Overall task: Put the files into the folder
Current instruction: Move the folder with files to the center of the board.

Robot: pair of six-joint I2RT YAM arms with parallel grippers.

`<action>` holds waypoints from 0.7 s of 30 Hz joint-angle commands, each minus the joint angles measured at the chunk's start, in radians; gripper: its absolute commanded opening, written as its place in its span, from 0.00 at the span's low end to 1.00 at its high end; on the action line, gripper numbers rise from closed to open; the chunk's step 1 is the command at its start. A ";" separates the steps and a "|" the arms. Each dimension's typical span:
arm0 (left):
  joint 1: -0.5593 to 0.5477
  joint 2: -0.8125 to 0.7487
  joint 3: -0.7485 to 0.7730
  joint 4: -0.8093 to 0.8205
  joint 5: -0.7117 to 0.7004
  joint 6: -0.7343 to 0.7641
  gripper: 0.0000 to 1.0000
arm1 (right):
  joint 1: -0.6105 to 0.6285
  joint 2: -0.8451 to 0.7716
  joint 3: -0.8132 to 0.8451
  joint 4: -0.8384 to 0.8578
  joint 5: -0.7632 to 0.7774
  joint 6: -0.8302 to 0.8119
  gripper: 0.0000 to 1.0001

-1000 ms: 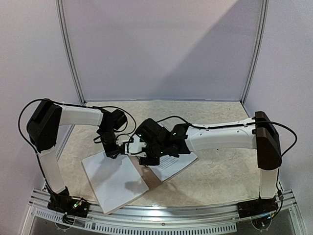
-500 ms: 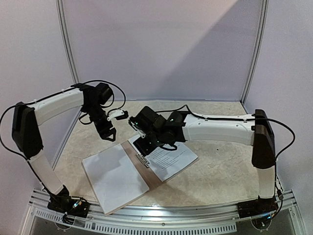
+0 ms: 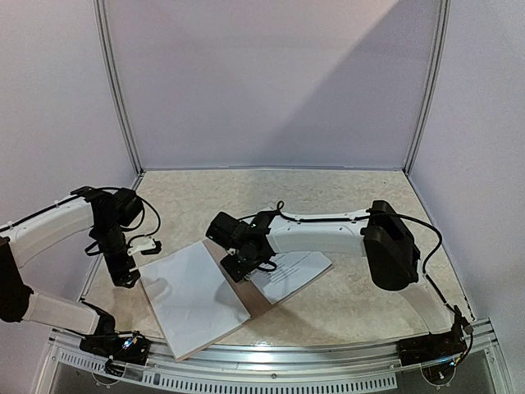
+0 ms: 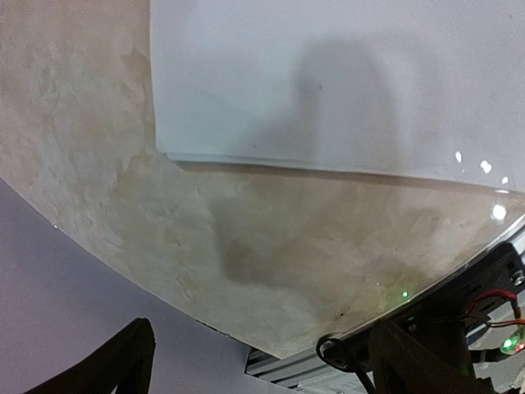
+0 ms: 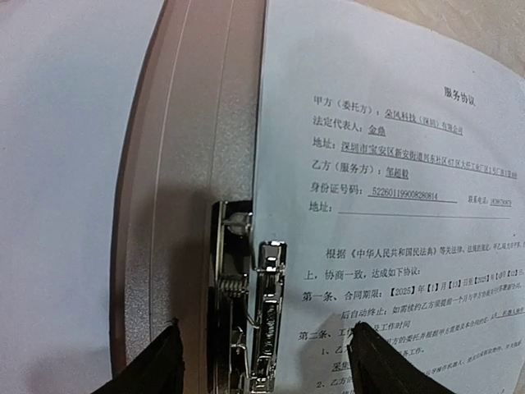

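The brown folder [image 3: 235, 283] lies open near the table's front. A blank white sheet [image 3: 190, 295] covers its left half, and a printed sheet of the files [image 3: 297, 272] lies on its right half. In the right wrist view the metal clip [image 5: 256, 316] sits by the spine [image 5: 205, 123], its lever over the edge of the printed sheet [image 5: 394, 164]. My right gripper [image 5: 267, 363] [image 3: 236, 267] hangs open just above the clip, one finger on each side. My left gripper [image 3: 127, 272] [image 4: 271, 361] is open and holds nothing, off the blank sheet's [image 4: 328, 82] left edge.
The beige table [image 3: 353, 213] is closed in by pale walls at the back and sides. A metal rail [image 3: 271, 361] with both arm bases runs along the front edge, close to the folder's near corner. The right arm's elbow [image 3: 390, 246] hangs over the table's right half.
My left arm has swung back to the left, away from the folder, and its jaws have opened wider. My right gripper has stayed over the clip and opened a little; its elbow has folded inward.
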 commanded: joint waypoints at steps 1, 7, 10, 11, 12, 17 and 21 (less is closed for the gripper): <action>0.020 -0.046 -0.069 -0.026 -0.074 0.029 0.92 | -0.003 0.055 0.020 -0.029 0.032 0.015 0.68; 0.022 -0.065 -0.102 -0.027 -0.054 0.008 0.92 | -0.002 0.082 0.040 -0.010 0.016 0.014 0.66; 0.023 -0.061 -0.102 -0.021 -0.045 -0.002 0.92 | -0.002 0.116 0.104 -0.007 0.011 -0.011 0.66; 0.023 -0.058 -0.102 -0.020 -0.044 -0.006 0.92 | -0.003 0.138 0.131 -0.015 0.005 -0.020 0.65; 0.022 -0.057 -0.102 -0.020 -0.043 -0.008 0.92 | -0.003 0.151 0.157 -0.025 0.002 -0.029 0.63; 0.023 -0.077 -0.118 -0.020 -0.049 0.001 0.91 | -0.003 0.182 0.172 -0.062 0.026 -0.008 0.51; 0.025 -0.083 -0.123 -0.023 -0.049 0.001 0.91 | -0.002 0.167 0.160 -0.079 0.047 0.010 0.46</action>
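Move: The metal clip on the folder's spine lies just under the right hand, its middle level fore-and-aft, about 1 cm left and 2 cm below. The blank-topped files centre some 11 cm left and 6 cm back of that hand, the printed files about 9 cm right and 7 cm ahead. From the left hand the clip is roughly 26 cm right, 9 cm ahead and 8 cm lower. Right hand shifts 3 cm left and forward towards the clip's far end, fingers half closing; left hand backs off. ##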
